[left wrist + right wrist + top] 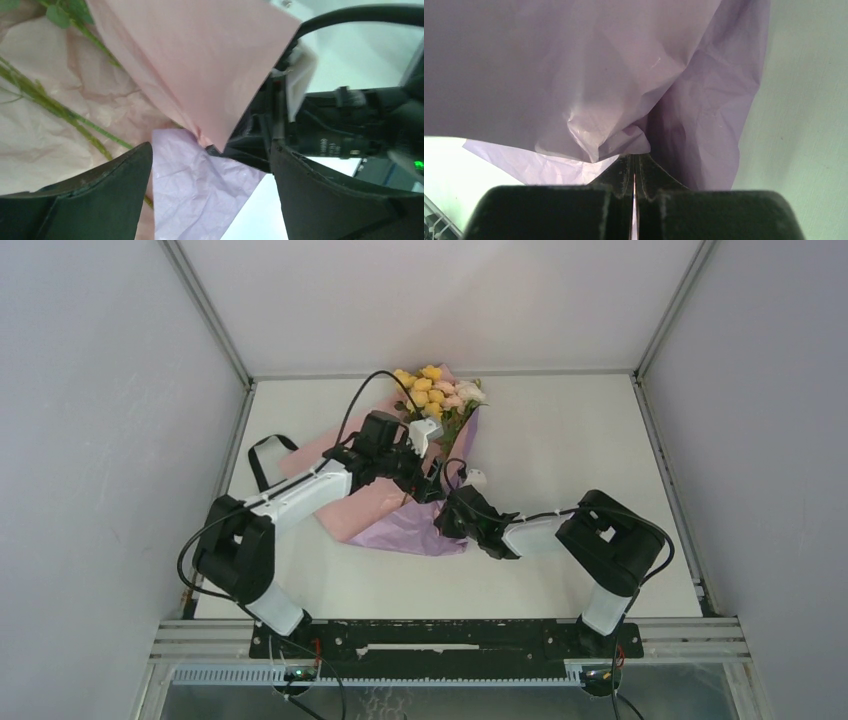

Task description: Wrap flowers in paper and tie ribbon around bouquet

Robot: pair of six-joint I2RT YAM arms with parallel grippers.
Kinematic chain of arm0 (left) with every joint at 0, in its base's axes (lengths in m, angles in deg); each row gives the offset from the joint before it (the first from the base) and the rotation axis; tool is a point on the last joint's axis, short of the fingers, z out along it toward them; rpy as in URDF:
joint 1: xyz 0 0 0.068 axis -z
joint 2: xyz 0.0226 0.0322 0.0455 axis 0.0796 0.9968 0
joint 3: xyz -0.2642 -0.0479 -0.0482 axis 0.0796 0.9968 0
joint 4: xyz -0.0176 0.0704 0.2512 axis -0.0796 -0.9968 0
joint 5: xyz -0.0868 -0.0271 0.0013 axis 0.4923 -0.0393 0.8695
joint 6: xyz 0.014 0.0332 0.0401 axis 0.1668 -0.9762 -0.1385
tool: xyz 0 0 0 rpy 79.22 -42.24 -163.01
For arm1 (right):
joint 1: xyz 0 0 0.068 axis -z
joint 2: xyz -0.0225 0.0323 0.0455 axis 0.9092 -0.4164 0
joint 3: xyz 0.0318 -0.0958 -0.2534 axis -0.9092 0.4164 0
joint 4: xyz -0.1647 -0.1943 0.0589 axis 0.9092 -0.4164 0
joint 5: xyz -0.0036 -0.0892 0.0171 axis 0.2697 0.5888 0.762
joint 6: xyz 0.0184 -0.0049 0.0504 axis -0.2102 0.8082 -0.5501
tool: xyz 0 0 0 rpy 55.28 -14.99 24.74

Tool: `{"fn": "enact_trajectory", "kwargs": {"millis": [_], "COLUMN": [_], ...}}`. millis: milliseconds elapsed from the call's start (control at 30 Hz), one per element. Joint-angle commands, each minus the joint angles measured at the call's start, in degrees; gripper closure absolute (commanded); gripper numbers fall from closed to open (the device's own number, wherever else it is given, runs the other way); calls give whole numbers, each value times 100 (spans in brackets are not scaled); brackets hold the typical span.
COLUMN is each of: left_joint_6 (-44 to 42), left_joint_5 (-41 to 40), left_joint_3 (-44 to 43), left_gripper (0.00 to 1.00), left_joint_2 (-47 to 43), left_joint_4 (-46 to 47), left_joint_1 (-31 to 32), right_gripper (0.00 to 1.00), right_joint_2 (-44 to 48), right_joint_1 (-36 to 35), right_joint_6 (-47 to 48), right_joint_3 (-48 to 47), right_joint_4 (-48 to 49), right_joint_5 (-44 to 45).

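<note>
The flowers (436, 390) lie on the paper (372, 502) at the table's middle, with the yellow, pink and white blooms at the far end. In the left wrist view green stems (50, 102) cross the paper's pink face (45, 145). My left gripper (210, 187) is open, over a lilac corner of the paper and not touching it. My right gripper (634, 159) is shut on a bunched lilac fold of the paper (594, 90). A pink flap (200, 60) stands up above the stems. In the top view both grippers meet over the sheet, left gripper (424, 483) and right gripper (452, 508). The black ribbon (264, 454) lies looped at the paper's left.
White walls close in the table on the left, the far side and the right. The arms' bases stand at the near edge on a black rail (440, 638). A black cable (362, 392) arcs over the left wrist toward the blooms.
</note>
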Motion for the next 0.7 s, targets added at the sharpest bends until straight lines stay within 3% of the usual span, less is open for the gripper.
{"fn": "enact_trajectory", "kwargs": {"millis": [0,167,333,467,500,667], "left_joint_6": [-302,-197,-121,28,61,96], "left_joint_5": [-943,-1063,-924,-953,-954,-1340], "left_joint_3": [-323,-444,-559,-612,-628,-703], "left_gripper": [11,20,23,33,37,87], "left_joint_2": [310,528,654,699,699,688], "left_joint_4": [-74,83,138,253,264,210], "left_joint_1": [88,171,337,364,365,360], "right_gripper": [100,100,100,100,100,100], "right_joint_2": [-32,38,77,93,99,110], "right_joint_1": [-82,-89,-84,-83,-85,-90], "right_joint_6": [217,237,229,237,237,253], "right_joint_3": [4,5,5,5,4,4], "right_joint_4": [-482,-476,-498,-474,-472,-501], "right_joint_5": [-14,-44,-46,-77,-88,-132]}}
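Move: The raised edge of the wrapping paper, the left hand's target, stands roughly 2 cm ahead of it, 1 cm to its right and 4 cm below. The right gripper is about 4 cm back, 3 cm right and 12 cm below; the flower stems lie about 5 cm ahead, 2 cm left and 12 cm down. From the right hand, that edge is some 6 cm ahead, 2 cm left and 8 cm up. Down about 5 cm and slightly forward goes the open left hand, its fingers dipping some 10 degrees steeper, to straddle the raised paper edge; it then eases back up 1–2 cm and slightly right while the fingers close most of the way around that edge. The right hand stays put, its shut fingertips still holding the purple paper low by the table. ##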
